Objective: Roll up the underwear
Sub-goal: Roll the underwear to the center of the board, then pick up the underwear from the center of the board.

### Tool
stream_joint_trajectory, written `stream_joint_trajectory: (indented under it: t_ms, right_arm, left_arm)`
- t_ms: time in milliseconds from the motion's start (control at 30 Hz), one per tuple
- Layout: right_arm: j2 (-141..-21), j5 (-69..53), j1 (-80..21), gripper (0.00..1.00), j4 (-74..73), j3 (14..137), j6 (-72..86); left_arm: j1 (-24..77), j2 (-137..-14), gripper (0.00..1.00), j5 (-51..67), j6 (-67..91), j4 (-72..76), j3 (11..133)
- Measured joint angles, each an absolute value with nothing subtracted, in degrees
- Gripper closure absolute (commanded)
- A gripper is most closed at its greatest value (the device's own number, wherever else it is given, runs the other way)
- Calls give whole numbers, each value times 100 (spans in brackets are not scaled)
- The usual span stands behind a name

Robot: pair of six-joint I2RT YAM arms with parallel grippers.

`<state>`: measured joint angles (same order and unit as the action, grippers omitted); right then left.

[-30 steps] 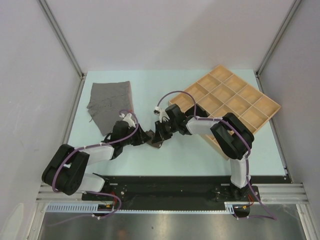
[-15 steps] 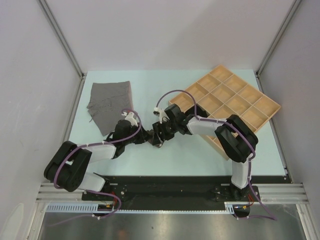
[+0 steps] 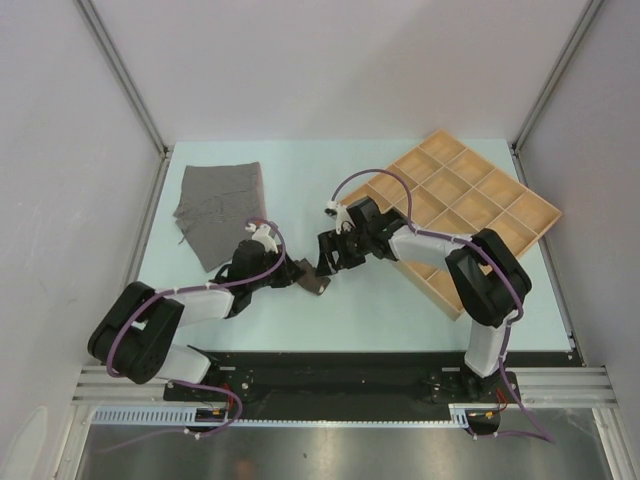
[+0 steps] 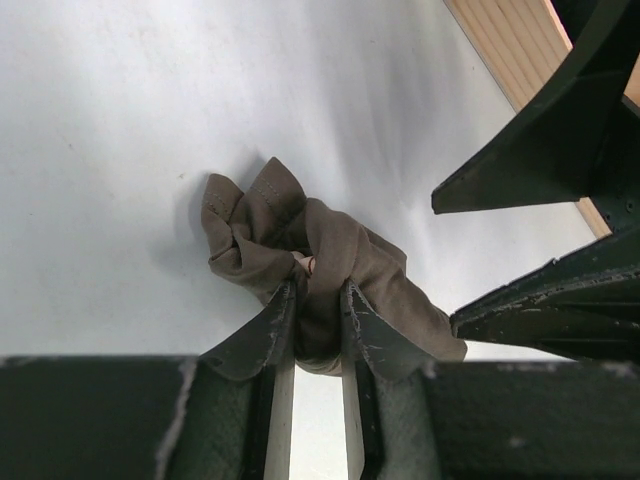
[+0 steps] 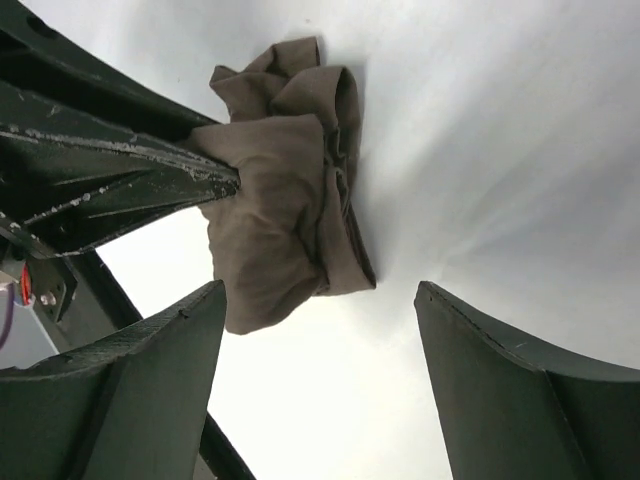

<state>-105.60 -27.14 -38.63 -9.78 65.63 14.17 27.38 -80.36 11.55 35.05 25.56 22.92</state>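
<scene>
A bunched dark brown underwear [image 3: 314, 281] lies on the pale table near its middle. My left gripper [image 4: 318, 292] is shut on the brown underwear [image 4: 300, 245], a fold of cloth pinched between its fingers. My right gripper [image 5: 320, 295] stands open just back from the brown underwear [image 5: 285, 190], nothing between its fingers. In the top view the right gripper [image 3: 328, 256] sits a little right of and behind the bundle, and the left gripper [image 3: 298, 273] meets it from the left. A heather grey underwear [image 3: 220, 208] lies flat at the back left.
A compartmented wooden tray [image 3: 470, 205] sits tilted at the back right, its near corner under the right arm. Its edge [image 4: 510, 50] shows in the left wrist view. White walls and metal posts close the table on three sides.
My right gripper has opened, let go of the brown underwear and drawn back to the right. My left gripper has closed tighter on the cloth and stayed put.
</scene>
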Motion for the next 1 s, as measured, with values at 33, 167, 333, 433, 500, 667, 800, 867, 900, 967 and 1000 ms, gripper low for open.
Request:
stream_joint_trajectory:
  t_ms: [33,167,333,433,500,667,800,867,900,967,1000]
  right_arm:
    - [-10586,-2770,-3824,19,-921,6558,1452]
    - [-10866,-3072,-3752,20,-604,6556,1601]
    - [-11115,-3518,-3710,20,-187,6517,1855]
    - [-11144,-3588,-3728,22,-58,6490,1907]
    - [-11179,-3621,-3745,25,-10,6488,1933]
    - [-11284,-3760,-3815,33,183,6490,1970]
    - [-11362,-3804,-3874,45,235,6495,2001]
    - [-11393,-3817,-3885,50,242,6512,2016]
    - [-11406,-3828,-3885,58,242,6517,2014]
    - [-11432,-3848,-3887,65,226,6543,2036]
    - [-11437,-3852,-3889,74,213,6560,2043]
  left_arm:
    - [2744,-8036,77,1146,3492,2554,2296]
    - [2762,-8036,77,1103,3485,2552,2296]
    - [2768,-8014,77,1072,3483,2512,2298]
    - [2783,-7988,77,1063,3463,2469,2305]
    - [2790,-7970,77,1050,3446,2440,2307]
    - [2801,-7940,77,1015,3444,2388,2307]
    - [2803,-7937,77,1007,3446,2383,2309]
    - [2810,-7937,78,1002,3446,2379,2311]
    - [2812,-7937,77,998,3446,2375,2311]
    - [2814,-7937,77,969,3444,2349,2324]
    - [2821,-7937,77,952,3441,2331,2335]
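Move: The rolled underwear lies about 4 cm to the right hand's left, 2 cm back and 3 cm below; the left fingers already pinch it, its middle some 3 cm to their right and 2 cm back. The wooden tray's middle is roughly 28 cm to the right hand's right and 13 cm ahead. From the left hand, the grey cloth's middle lies about 18 cm left and 14 cm ahead. The open right hand goes about 3.5 cm left and 2.5 cm down, closing on the roll the left keeps holding. ##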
